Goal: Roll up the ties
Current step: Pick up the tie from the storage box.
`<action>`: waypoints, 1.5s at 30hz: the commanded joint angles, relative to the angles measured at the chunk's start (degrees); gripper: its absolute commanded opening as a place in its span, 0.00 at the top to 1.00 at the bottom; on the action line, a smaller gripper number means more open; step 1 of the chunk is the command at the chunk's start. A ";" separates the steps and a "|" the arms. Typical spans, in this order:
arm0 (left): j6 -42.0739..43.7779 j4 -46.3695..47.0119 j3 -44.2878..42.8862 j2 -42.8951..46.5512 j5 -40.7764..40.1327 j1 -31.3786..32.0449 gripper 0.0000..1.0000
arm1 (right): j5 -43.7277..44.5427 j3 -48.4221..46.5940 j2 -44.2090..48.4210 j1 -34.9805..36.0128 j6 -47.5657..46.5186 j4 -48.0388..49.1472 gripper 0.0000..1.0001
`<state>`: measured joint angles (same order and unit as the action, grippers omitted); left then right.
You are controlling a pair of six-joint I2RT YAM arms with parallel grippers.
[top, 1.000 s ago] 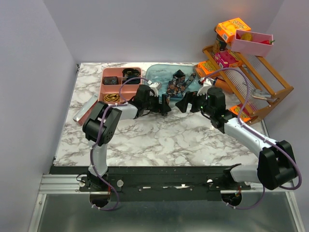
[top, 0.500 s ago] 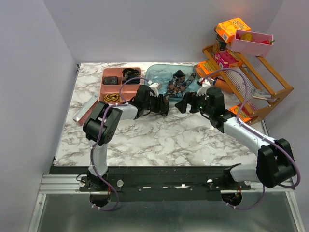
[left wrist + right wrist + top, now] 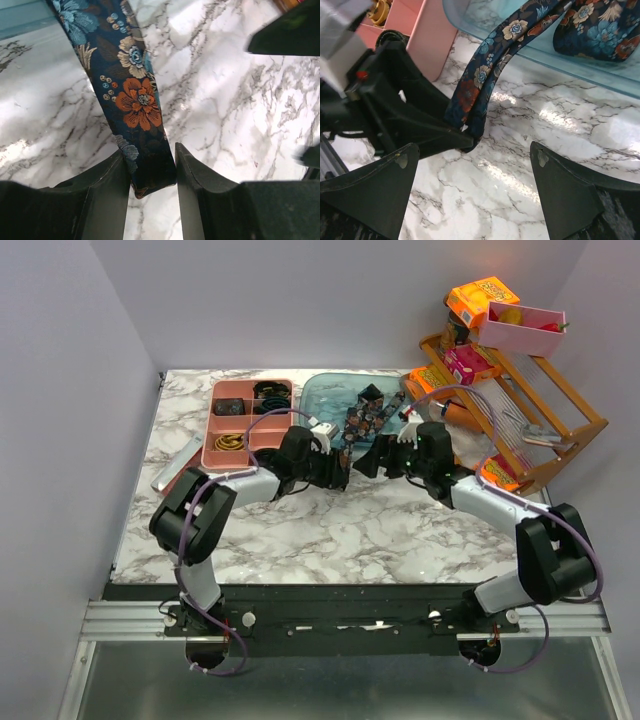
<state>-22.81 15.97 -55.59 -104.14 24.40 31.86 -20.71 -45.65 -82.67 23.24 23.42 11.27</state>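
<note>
One navy floral tie (image 3: 355,425) trails out of the blue glass tray (image 3: 325,392) onto the marble table. My left gripper (image 3: 338,468) is partly open around its narrow end. In the left wrist view the tie (image 3: 135,95) runs down between the fingers (image 3: 197,185) of that gripper (image 3: 150,172), its tip just past them. My right gripper (image 3: 372,460) faces it from the right, open and holding nothing. The right wrist view shows this gripper (image 3: 472,150) wide open just short of the tie (image 3: 480,80) and the left fingers (image 3: 420,125). The rest of the tie (image 3: 600,30) lies bunched in the tray.
A pink compartment organizer (image 3: 225,420) with small items stands left of the tray. A tilted wooden rack (image 3: 545,415) with orange boxes and a pink bin fills the back right corner. A flat grey packet (image 3: 178,468) lies at the table's left edge.
The left gripper has partly closed around the tie's end and shifted slightly toward the table's front edge. The right gripper, still open, has moved left toward it.
</note>
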 commanded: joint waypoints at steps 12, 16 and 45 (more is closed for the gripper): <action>3.12 -9.11 5.67 13.25 -6.83 3.30 0.51 | -9.35 -8.22 -14.00 0.40 12.35 6.75 0.17; 3.03 -9.20 5.50 13.96 -6.91 3.48 0.51 | -11.36 -8.76 -15.85 1.19 13.32 8.33 0.21; 3.03 -15.88 4.97 24.39 -21.84 3.22 0.01 | -9.88 -16.22 -17.62 4.09 14.55 8.07 0.99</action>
<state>-19.99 4.19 -50.17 -86.24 13.39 35.38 -34.22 -58.74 -104.62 26.96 39.86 20.56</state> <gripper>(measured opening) 0.886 0.072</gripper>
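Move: My left fingers already pinch the end of the tie, which runs forward into the blue storage box; the box's middle is some 19 cm ahead of that hand and 1 cm right, with the pink organizer about 15 cm ahead and 21 cm left, both about 1 cm lower. From my open right hand the tie's end lies roughly 7 cm left, 1 cm ahead and 7 cm below. My left hand draws the tie's end about 4 cm back, away from the blue box, and lifts it, then waits for my right hand. My right hand reaches some 9 cm left and a little down, tipping and rolling its fingers about 20 degrees, and pinches the tie just boxward of my left fingertips. Only then do my left fingers open, easing left and up. ##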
